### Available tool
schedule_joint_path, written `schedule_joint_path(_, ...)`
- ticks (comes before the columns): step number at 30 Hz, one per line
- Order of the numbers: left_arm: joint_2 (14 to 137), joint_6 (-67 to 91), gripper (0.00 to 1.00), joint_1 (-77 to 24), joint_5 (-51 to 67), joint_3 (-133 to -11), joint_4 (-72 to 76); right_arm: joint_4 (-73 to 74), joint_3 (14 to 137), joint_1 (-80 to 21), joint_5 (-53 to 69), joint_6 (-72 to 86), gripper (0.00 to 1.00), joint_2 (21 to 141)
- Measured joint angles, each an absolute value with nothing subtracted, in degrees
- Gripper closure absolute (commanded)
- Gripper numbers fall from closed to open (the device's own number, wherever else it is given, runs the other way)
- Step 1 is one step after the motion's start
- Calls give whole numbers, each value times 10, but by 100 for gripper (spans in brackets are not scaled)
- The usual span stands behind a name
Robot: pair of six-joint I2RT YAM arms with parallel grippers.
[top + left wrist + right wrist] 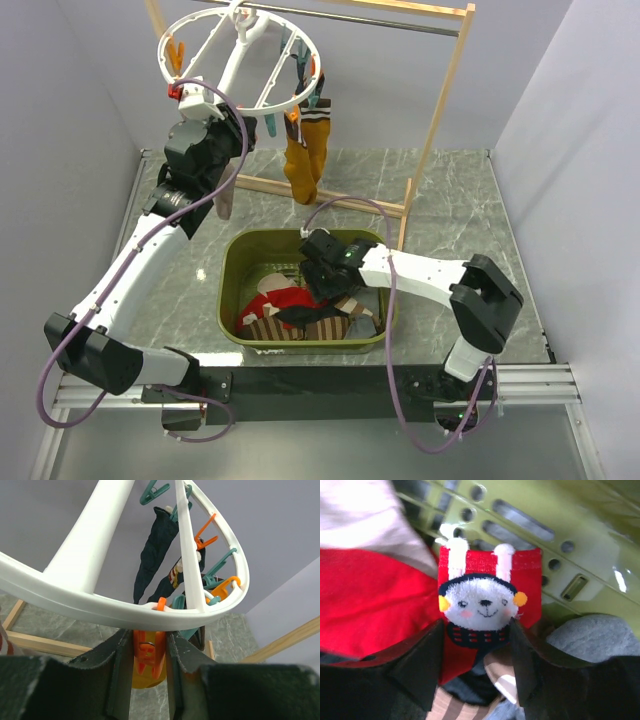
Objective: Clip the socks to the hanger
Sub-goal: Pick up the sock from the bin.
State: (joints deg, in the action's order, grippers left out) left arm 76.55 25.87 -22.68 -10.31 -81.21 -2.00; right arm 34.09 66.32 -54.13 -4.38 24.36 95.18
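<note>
The white ring hanger [255,107] hangs from the rack, with two mustard socks with brown-striped cuffs [321,125] clipped to its far side. A dark navy sock [150,555] also hangs there. My left gripper [203,100] is raised under the ring [75,602], its jaws [149,642] shut on an orange clip [148,655]. My right gripper [322,280] is down in the basket, open [477,630]. Its fingers straddle a red sock with a white bear face [479,605]. Beneath lie a striped sock [450,705] and a grey sock [590,635].
An olive-green basket [232,270] in the table's middle holds several loose socks, red [275,300] and striped [270,327] among them. The wooden-framed rack [440,110] with its metal rod [400,25] stands at the back. Grey walls close in both sides.
</note>
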Motion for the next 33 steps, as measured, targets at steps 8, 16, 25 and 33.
schedule_joint_path(8, 766, 257, 85, -226, -101, -812, -20, 342, 663, -542, -104, 233, 96, 970)
schedule_joint_path(16, 765, 255, 85, -226, -100, -812, -20, 318, 638, -542, -121, 237, 98, 892)
schedule_joint_path(25, 763, 251, 85, -226, -100, -809, -15, 168, 576, -542, -76, 194, 100, 698)
schedule_joint_path(33, 762, 265, 87, -226, -97, -809, -14, 69, 582, -542, -72, 174, 100, 698)
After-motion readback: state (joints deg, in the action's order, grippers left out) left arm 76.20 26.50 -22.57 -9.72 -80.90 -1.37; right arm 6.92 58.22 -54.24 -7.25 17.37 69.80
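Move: The red sock's bear-faced cuff lies just beyond the right hand's open tips, about 2 cm ahead, 1 cm right and 2 cm below. From that hand, the black sock is some 5 cm back, 4 cm left; the brown striped sock 9 cm back, 1 cm right; the grey sock 4 cm back, 11 cm right, all about 4 cm lower. From the left hand, the cuff is roughly 19 cm back, 13 cm right and 37 cm below. The red sock's cuff is pinched just below the bear face as the right fingers ease a couple of centimetres forward and right, sinking about 1 cm, and shut fully. The right hand then pulls the sock quickly up out of the bin, some 19 cm, drifting left late on, while its steeply down-pointing fingers swing up around 45 degrees towards forward-left. ##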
